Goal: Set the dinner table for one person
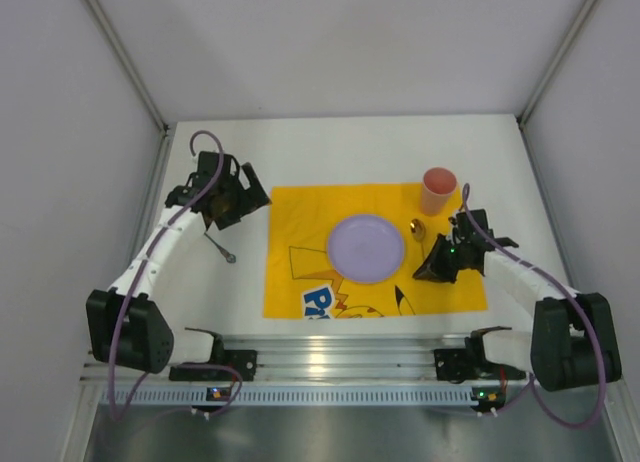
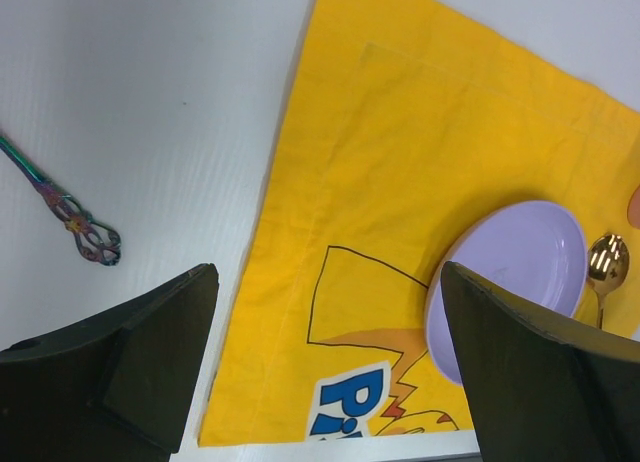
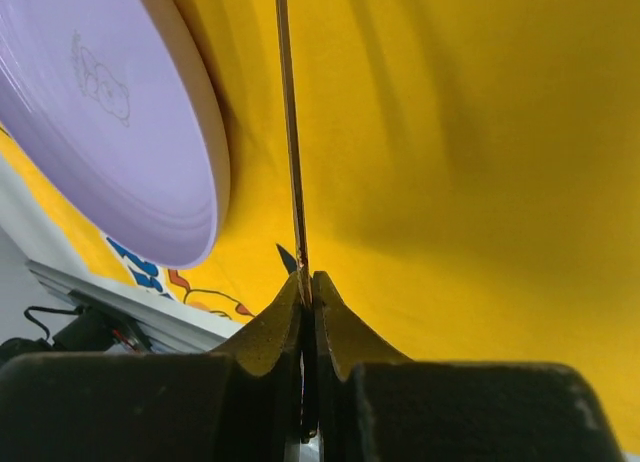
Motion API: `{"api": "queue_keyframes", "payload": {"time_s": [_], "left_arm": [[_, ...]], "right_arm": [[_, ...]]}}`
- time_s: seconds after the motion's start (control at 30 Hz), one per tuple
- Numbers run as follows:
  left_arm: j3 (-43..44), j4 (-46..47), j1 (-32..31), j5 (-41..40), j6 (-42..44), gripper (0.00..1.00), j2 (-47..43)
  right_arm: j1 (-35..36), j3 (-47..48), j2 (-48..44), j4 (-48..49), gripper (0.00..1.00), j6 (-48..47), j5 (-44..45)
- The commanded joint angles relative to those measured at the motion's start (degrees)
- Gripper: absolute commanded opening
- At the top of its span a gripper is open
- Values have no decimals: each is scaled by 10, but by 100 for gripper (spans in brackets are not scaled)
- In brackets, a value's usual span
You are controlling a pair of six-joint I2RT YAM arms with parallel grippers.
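On the white dinner table (image 1: 330, 147) lies a yellow cartoon-printed mat (image 1: 300, 222) with a lilac plate (image 1: 365, 248) at its middle. A pink cup (image 1: 438, 190) stands at the mat's far right corner. My right gripper (image 1: 432, 265) is shut on the thin handle of a gold spoon (image 1: 419, 227) just right of the plate. In the right wrist view the handle (image 3: 290, 132) runs up from the closed gripper (image 3: 308, 282), beside the plate (image 3: 110, 112). My left gripper (image 1: 235, 207) is open and empty over the mat's far left edge. An iridescent utensil (image 1: 222, 247) lies on the table left of the mat.
The left wrist view shows the utensil's ornate handle end (image 2: 85, 232), the mat (image 2: 400, 152), the plate (image 2: 510, 282) and the spoon bowl (image 2: 607, 260). A ribbed aluminium rail (image 1: 340, 357) runs along the near edge. White walls enclose the table on three sides.
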Motion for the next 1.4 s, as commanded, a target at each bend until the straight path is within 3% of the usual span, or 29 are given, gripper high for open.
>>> {"api": "queue_keyframes", "payload": {"time_s": [0.0,0.03,0.1,0.17,0.23,0.37,0.57,0.87,1.13,1.37], "left_arm": [[-9,7,26,9,26,98,-11],[-11,6,40,9,32,98,-11],[-20,6,55,16,36,98,-13],[-32,10,79,21,42,98,-16],[-38,12,98,29,47,98,-18],[-52,14,119,25,60,98,-18],[-88,35,162,17,64,96,3],[-87,74,188,-74,73,90,107],[-50,114,223,-106,82,84,195],[-45,150,233,-84,106,56,265]], "right_arm": [[-7,5,28,55,4,16,-11],[-7,1,30,53,10,13,-16],[-7,-3,24,41,35,8,-27],[-7,-6,-1,13,50,-2,-20],[-7,4,-24,-21,53,-16,-8],[-7,42,-109,-125,54,-36,31],[-2,140,-125,-241,50,-83,90],[-3,191,-152,-267,53,-71,97],[-7,193,-173,-296,51,-86,115],[-8,202,-171,-311,48,-90,124]]}}
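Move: The fork lies about 15 cm to the left of the left hand, level with it in reach and some 16 cm below; the plate is about 27 cm to that hand's right and 3 cm nearer. The right hand still holds the spoon near its handle end, the spoon's middle and its place on the mat some 7 cm ahead and 3 cm lower. From this hand the plate's middle is about 9 cm ahead and 14 cm left, the cup 19 cm ahead and 4 cm right. Leftward and then steeply down, the left hand travels some 17 cm across and 15 cm lower to the fork, its fingers tipping more downward, the wrist turning about 20 degrees counter-clockwise and the wide-open jaws narrowing to straddle the handle. The right hand dips slightly, opens and lets go of the spoon, then lifts about 10 cm, easing right and slightly back. ##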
